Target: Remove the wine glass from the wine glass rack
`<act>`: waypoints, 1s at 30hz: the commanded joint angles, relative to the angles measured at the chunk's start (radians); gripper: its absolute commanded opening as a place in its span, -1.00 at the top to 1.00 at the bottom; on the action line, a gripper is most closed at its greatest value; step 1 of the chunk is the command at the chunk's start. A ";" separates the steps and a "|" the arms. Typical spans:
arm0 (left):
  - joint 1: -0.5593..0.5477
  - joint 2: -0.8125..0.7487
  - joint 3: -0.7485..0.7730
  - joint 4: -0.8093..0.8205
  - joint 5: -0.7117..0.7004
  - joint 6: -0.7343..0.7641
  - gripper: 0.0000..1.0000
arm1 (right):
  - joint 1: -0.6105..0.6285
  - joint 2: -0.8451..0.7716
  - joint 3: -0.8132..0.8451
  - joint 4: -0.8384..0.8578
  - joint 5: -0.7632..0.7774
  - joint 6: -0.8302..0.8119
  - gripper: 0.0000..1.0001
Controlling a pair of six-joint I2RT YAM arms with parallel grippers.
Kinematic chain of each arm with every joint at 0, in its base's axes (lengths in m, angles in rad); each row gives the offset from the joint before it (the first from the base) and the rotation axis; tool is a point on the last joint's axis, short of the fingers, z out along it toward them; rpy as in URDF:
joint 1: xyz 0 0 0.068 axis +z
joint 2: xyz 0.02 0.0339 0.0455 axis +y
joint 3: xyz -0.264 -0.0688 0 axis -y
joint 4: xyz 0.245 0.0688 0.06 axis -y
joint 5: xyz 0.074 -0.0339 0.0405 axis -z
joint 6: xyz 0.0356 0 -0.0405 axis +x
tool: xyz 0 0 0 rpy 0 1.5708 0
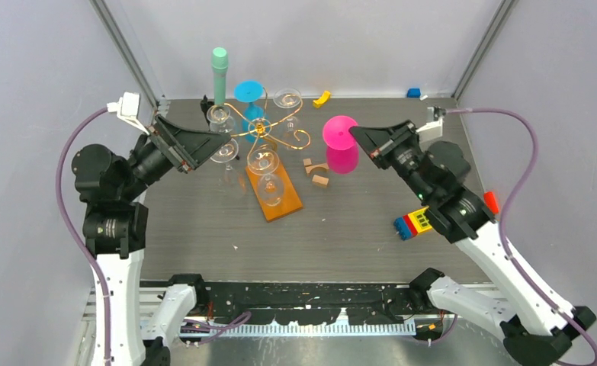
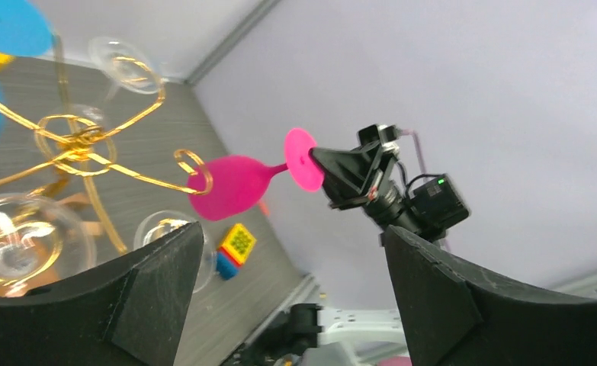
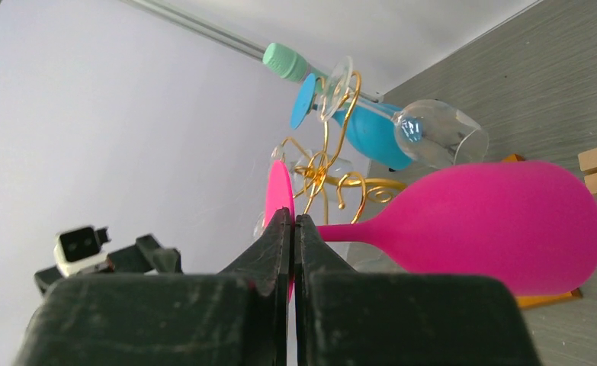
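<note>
The pink wine glass (image 1: 342,149) hangs in the air just right of the gold wire wine glass rack (image 1: 261,133). My right gripper (image 1: 354,131) is shut on the rim of its round foot. In the right wrist view the fingertips (image 3: 280,229) pinch the thin pink disc, with stem and bowl (image 3: 493,221) stretching right. The left wrist view shows the pink wine glass (image 2: 234,185) level with a curled rack arm (image 2: 192,164); whether they touch I cannot tell. My left gripper (image 1: 207,139) is open at the rack's left side, with nothing between its fingers (image 2: 165,259).
Clear glasses (image 1: 267,162) and a blue glass (image 1: 251,103) hang on the rack, which stands on an orange wooden base (image 1: 280,204). A green-capped tube (image 1: 219,72) stands behind it. Wooden blocks (image 1: 319,174), a yellow piece (image 1: 322,97) and a coloured brick stack (image 1: 413,223) lie to the right.
</note>
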 commanded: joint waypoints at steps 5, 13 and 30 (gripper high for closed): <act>-0.296 0.132 0.006 0.255 -0.105 -0.148 -0.82 | 0.002 -0.186 0.011 -0.140 -0.052 -0.058 0.99; -0.644 0.340 0.117 0.196 -0.313 -0.027 -0.76 | 0.002 -0.236 0.004 -0.195 -0.074 -0.051 0.99; -0.832 0.358 -0.077 0.390 -0.419 -0.206 -0.11 | 0.002 -0.146 -0.014 -0.100 -0.297 -0.033 0.99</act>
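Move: From the left hand, open, the foot of the upside-down pink wine glass lies about 22 cm to the right, 6 cm ahead and 6 cm lower. The rack's hub is some 9 cm ahead, 5 cm right and 10 cm below, its empty hook about 8 cm ahead, 13 cm right and as low. The right hand already pinches the rim, the foot's middle some 2 cm to its left; the empty hook is 10 cm left, 2 cm ahead, 4 cm lower. Rightward in one long sweep of about 20 cm, the left hand crosses from the rack to the pink glass's foot, sinking 6 cm mostly in the second half, turning some 25 degrees clockwise and tipping down, then half closing its fingers around the foot. The right hand keeps its pinch on the rim and draws the glass back about 7 cm, easing right, then left again. ##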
